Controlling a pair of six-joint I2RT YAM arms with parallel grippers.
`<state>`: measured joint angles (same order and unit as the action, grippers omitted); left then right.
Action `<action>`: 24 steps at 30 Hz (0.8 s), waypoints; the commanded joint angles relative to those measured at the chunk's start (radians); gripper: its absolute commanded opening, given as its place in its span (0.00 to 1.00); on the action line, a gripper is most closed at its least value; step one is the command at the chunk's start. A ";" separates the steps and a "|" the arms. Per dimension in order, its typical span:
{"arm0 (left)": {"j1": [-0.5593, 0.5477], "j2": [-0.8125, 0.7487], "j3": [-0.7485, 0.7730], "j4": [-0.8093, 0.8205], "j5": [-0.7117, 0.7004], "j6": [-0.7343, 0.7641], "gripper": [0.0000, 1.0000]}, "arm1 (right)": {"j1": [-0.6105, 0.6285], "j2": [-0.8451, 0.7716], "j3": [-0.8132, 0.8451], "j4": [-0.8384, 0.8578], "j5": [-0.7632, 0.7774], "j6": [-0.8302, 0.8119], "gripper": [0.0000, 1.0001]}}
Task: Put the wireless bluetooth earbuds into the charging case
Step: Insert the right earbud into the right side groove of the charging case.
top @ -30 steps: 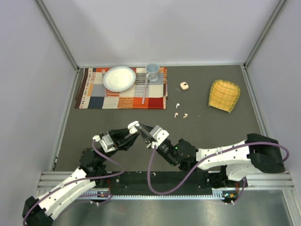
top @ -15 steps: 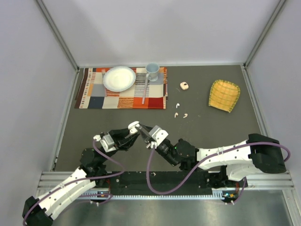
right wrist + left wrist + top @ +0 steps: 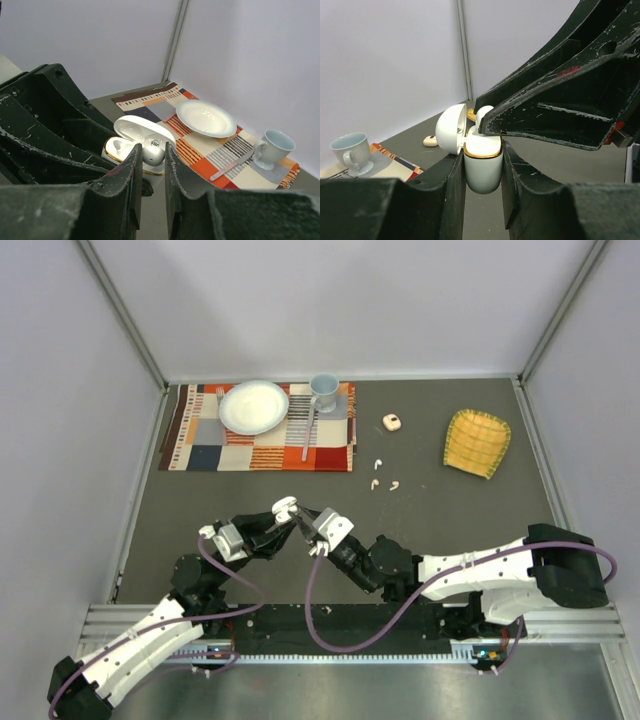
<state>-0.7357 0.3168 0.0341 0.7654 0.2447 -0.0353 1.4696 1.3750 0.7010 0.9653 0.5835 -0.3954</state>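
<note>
My left gripper (image 3: 285, 508) (image 3: 482, 160) is shut on a white charging case (image 3: 482, 167) with a gold rim, held upright, its lid (image 3: 451, 127) hinged open. My right gripper (image 3: 306, 519) (image 3: 152, 150) is shut on one white earbud (image 3: 153, 154) (image 3: 484, 116) at the case's open top (image 3: 125, 146), over the socket farther from my left gripper. The stem's depth in it is hidden by the fingers. Three more earbuds (image 3: 378, 464) (image 3: 375, 483) (image 3: 395, 484) lie loose on the grey table, far beyond both grippers.
A second small case (image 3: 392, 422) (image 3: 430, 141) lies at the back. A patterned placemat (image 3: 200, 440) carries a white plate (image 3: 253, 406) (image 3: 206, 118), a pale blue cup (image 3: 323, 390) (image 3: 272, 146) and a knife (image 3: 309, 428). A yellow checked cloth (image 3: 477, 442) lies at the back right.
My right gripper has held still with the earbud in it. The left gripper and case have stayed put.
</note>
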 commanded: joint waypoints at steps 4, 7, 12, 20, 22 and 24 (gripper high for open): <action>0.001 -0.005 -0.053 0.120 -0.039 -0.005 0.00 | 0.015 0.012 0.029 -0.071 0.018 0.050 0.26; -0.001 -0.004 -0.054 0.115 -0.042 -0.003 0.00 | 0.015 0.003 0.043 -0.085 0.015 0.064 0.37; -0.001 0.001 -0.057 0.114 -0.045 0.000 0.00 | 0.015 -0.042 0.046 -0.059 -0.020 0.121 0.67; -0.001 -0.002 -0.056 0.101 -0.045 0.009 0.00 | 0.014 -0.210 0.005 0.074 -0.021 0.121 0.82; -0.001 -0.004 -0.054 0.097 -0.044 0.012 0.00 | 0.006 -0.246 -0.018 0.096 -0.002 0.116 0.84; -0.001 -0.005 -0.054 0.095 -0.044 0.014 0.00 | -0.011 -0.300 -0.028 0.070 0.004 0.128 0.83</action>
<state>-0.7357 0.3183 0.0334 0.8089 0.2111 -0.0307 1.4704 1.1687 0.6895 0.9691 0.5636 -0.2852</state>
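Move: The open white charging case is right at both hands. Its middle is about 1 cm to the left of and 1 cm below the right hand, which pinches the earbud at the case's right groove. From the left hand, still holding the case, it is about 1 cm to the right and 1 cm up. The nearest loose earbud lies on the table some 22 cm ahead, 18 cm right of and 28 cm below the right hand. The earbud at the right groove is let go: the right fingers, at first still closed on it, open wide almost on the spot. The right hand then climbs about 7 cm with gathering speed, drawing some 4 cm to the right, away from the case, its left side rolling up about 15 degrees. The left hand keeps its grip on the case and eases up about 1 cm. ##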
